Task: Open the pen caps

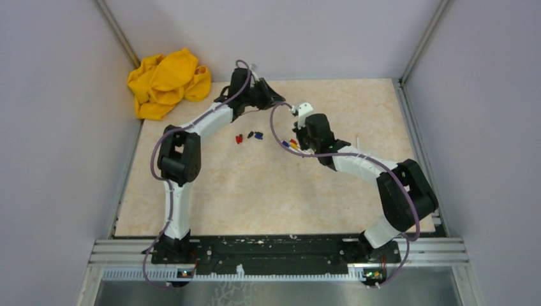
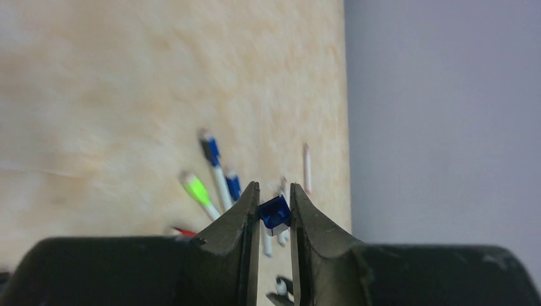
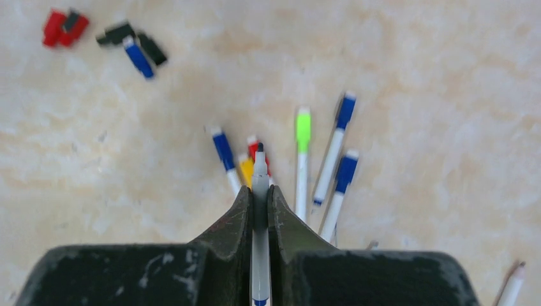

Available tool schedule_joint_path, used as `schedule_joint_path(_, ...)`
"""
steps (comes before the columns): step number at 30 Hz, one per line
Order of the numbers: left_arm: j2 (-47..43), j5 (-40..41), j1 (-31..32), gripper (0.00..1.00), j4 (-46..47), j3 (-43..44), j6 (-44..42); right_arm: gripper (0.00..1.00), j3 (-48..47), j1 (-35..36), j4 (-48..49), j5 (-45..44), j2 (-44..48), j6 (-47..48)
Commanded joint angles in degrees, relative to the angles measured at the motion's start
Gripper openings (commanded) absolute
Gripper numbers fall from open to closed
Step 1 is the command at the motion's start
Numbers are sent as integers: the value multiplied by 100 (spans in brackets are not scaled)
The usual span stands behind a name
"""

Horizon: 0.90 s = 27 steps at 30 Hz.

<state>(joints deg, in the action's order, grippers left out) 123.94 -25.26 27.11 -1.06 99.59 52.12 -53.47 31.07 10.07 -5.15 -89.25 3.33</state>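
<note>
A small blue pen cap [image 2: 275,213] sits pinched between the tips of my left gripper [image 2: 274,189], which hangs above the table at the far middle [image 1: 279,100]. My right gripper [image 3: 259,191] is shut on a white pen barrel [image 3: 259,252] whose bare grey tip pokes out ahead; in the top view that gripper [image 1: 298,140] is over the pile of pens [image 1: 291,145]. Still capped on the table are a green pen [image 3: 302,127], blue pens [image 3: 344,111], a yellow one [image 3: 247,169] and a red one [image 3: 254,148]. Loose caps lie left of them: red [image 3: 64,27], black [image 3: 118,33], blue [image 3: 138,57].
A crumpled yellow cloth [image 1: 167,81] lies in the far left corner. Grey walls close in the table [image 1: 255,191] on the left, back and right. A thin white barrel [image 2: 307,169] lies near the right wall.
</note>
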Motion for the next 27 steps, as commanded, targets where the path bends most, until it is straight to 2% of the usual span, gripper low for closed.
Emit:
schedule_joint_path(1,56,1483,-618,0,-185,309,-305,0,206,40,-587,116,292,-265)
schedule_joint_path(7,105,1554,-651,0,-467,325,-614,0,239,-84,-542,-132,473,-514)
schedule_joint_path(16,-517,2640,-373,0,-1414,-709,-1403,0,-248,-548,-1240,-1147,496,-1300)
schedule_joint_path(22,-793,3267,-171,0,-1657,-1488,-1497,0,-292,-671,-1436,-1480,167,-1575)
schedule_joint_path(27,-930,3435,-147,0,-1705,-1876,-1470,0,-209,-799,-1489,-1557,3,-1680)
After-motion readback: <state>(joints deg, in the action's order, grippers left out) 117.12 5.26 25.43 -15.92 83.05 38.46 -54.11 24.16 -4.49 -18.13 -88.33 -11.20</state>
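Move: From the left hand, holding a blue cap, the loose blue and black caps lie about 11 cm to its left, level fore and aft, 16 cm below; the red caps are 8 cm left of those and 2 cm nearer. From the right hand, holding an uncapped pen, the row of uncapped pens is some 15 cm right, 13 cm down; the green-capped marker stands 2 cm right and 6 cm ahead, the lone uncapped pen 25 cm right and 4 cm ahead. Still pinching the blue cap, the left hand swings forward and left, then turns back and sinks about 12 cm towards the blue and black caps, rolling some 35 degrees until its fingers point steeply down. The right hand keeps its grip on the uncapped pen, first dips and draws back a little, then carries the pen right, about 9 cm in all, towards the uncapped row, turning some 25 degrees clockwise. ##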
